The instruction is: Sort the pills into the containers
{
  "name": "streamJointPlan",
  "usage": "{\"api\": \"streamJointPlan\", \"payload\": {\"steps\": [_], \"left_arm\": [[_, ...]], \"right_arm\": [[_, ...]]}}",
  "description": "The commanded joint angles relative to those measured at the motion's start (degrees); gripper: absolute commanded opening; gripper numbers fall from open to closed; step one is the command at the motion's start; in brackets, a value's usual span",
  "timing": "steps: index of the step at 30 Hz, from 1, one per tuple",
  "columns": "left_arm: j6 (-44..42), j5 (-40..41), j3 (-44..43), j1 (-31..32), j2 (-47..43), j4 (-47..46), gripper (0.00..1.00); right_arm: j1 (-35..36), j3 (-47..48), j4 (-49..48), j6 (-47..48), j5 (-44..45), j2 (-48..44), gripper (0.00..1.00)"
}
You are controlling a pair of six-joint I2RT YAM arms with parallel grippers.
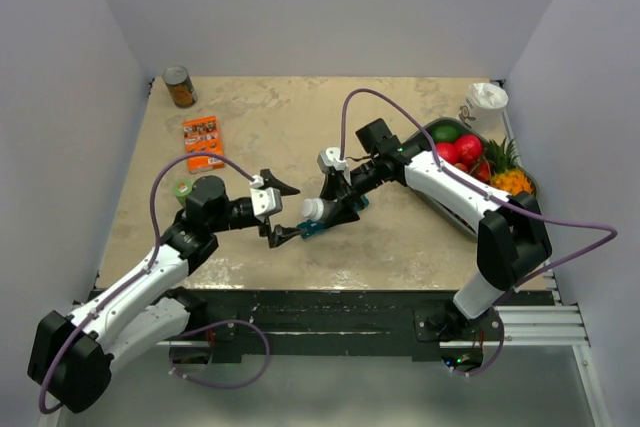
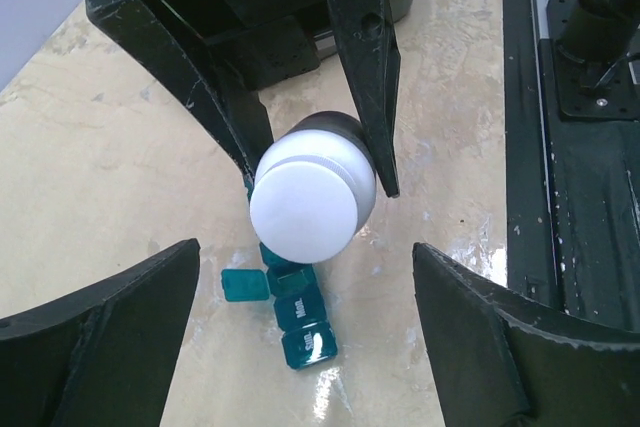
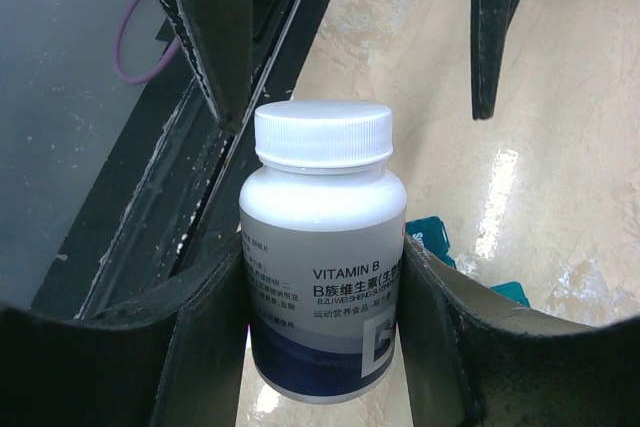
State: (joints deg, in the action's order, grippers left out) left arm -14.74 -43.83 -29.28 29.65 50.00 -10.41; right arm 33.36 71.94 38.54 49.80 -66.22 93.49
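Note:
My right gripper [image 1: 340, 203] [image 3: 320, 282] is shut on a vitamin bottle [image 1: 313, 209] [image 3: 325, 257] with a white cap [image 2: 303, 209], holding it on its side well above the table. The cap points at my left gripper [image 1: 286, 214] [image 2: 304, 247], which stands open around it without touching. Below the bottle lies the teal containers strip [image 1: 312, 230] [image 2: 300, 312] [image 3: 432, 239]; one lid [image 2: 245, 285] is flipped open, and the far end is hidden by the bottle. No loose pills are in view.
A grey tray [image 1: 430, 131] of fruit sits at the right with a white cup [image 1: 487, 105] behind it. An orange packet [image 1: 203, 141] and a tin can [image 1: 180, 86] lie at the back left. A green tub [image 1: 183, 189] sits by my left arm.

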Motion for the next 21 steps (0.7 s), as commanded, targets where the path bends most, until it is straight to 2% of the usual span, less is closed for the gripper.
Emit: {"api": "streamJointPlan", "payload": {"steps": [1,8,13,14,16,17,20,21], "left_arm": [[-0.9,-3.3,-3.5,-0.2,2.3,-7.8,0.89],[5.2,-6.4,-4.0,-0.2,6.4,-12.1,0.68],[6.2,-6.7,-4.0,-0.2,7.2,-12.0,0.53],[6.2,-6.6,-4.0,-0.2,7.2,-11.9,0.44],[6.7,-6.2,-4.1,-0.2,7.2,-11.5,0.33],[6.7,-5.8,-4.2,-0.2,7.0,-11.2,0.23],[9.8,-4.4,-4.6,-0.2,6.7,-9.7,0.00],[11.6,-3.0,-4.9,-0.2,6.7,-8.6,0.00]], "right_arm": [[0.1,1.8,0.7,1.5,-2.9,0.5,0.00],[0.1,1.7,0.7,1.7,-2.6,0.8,0.00],[0.1,1.8,0.8,1.8,-2.5,0.8,0.00],[0.0,1.8,0.8,1.8,-2.4,0.9,0.00],[0.1,1.8,0.8,1.8,-2.4,1.0,0.00],[0.1,1.8,0.8,1.8,-2.4,1.0,0.00],[0.1,1.8,0.0,1.2,-1.2,0.9,0.00],[0.2,1.6,-0.8,0.3,-0.7,0.9,0.00]]}}
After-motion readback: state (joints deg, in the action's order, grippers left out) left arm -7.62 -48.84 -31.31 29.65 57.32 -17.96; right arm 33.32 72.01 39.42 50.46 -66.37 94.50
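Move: About 3 cm to the left hand's right, level with it in height and reach, is the white cap of the pill bottle, with the bottle's body some 3 cm beyond to the right. The right hand keeps hold of that body; from it the cap lies roughly 4 cm to its left and 2 cm above. Down on the table, the teal pill organizer is about 10 cm right of the left hand, 1 cm farther out and 17 cm below. Sliding about 2 cm to the right and very slightly up, the left hand brings its wide-open fingers around the white cap and closes them to roughly half, pinching the cap from both sides while the wrist tips only some 5 degrees. The right hand keeps its grip on the bottle body and holds almost still, sinking about half a centimetre. ##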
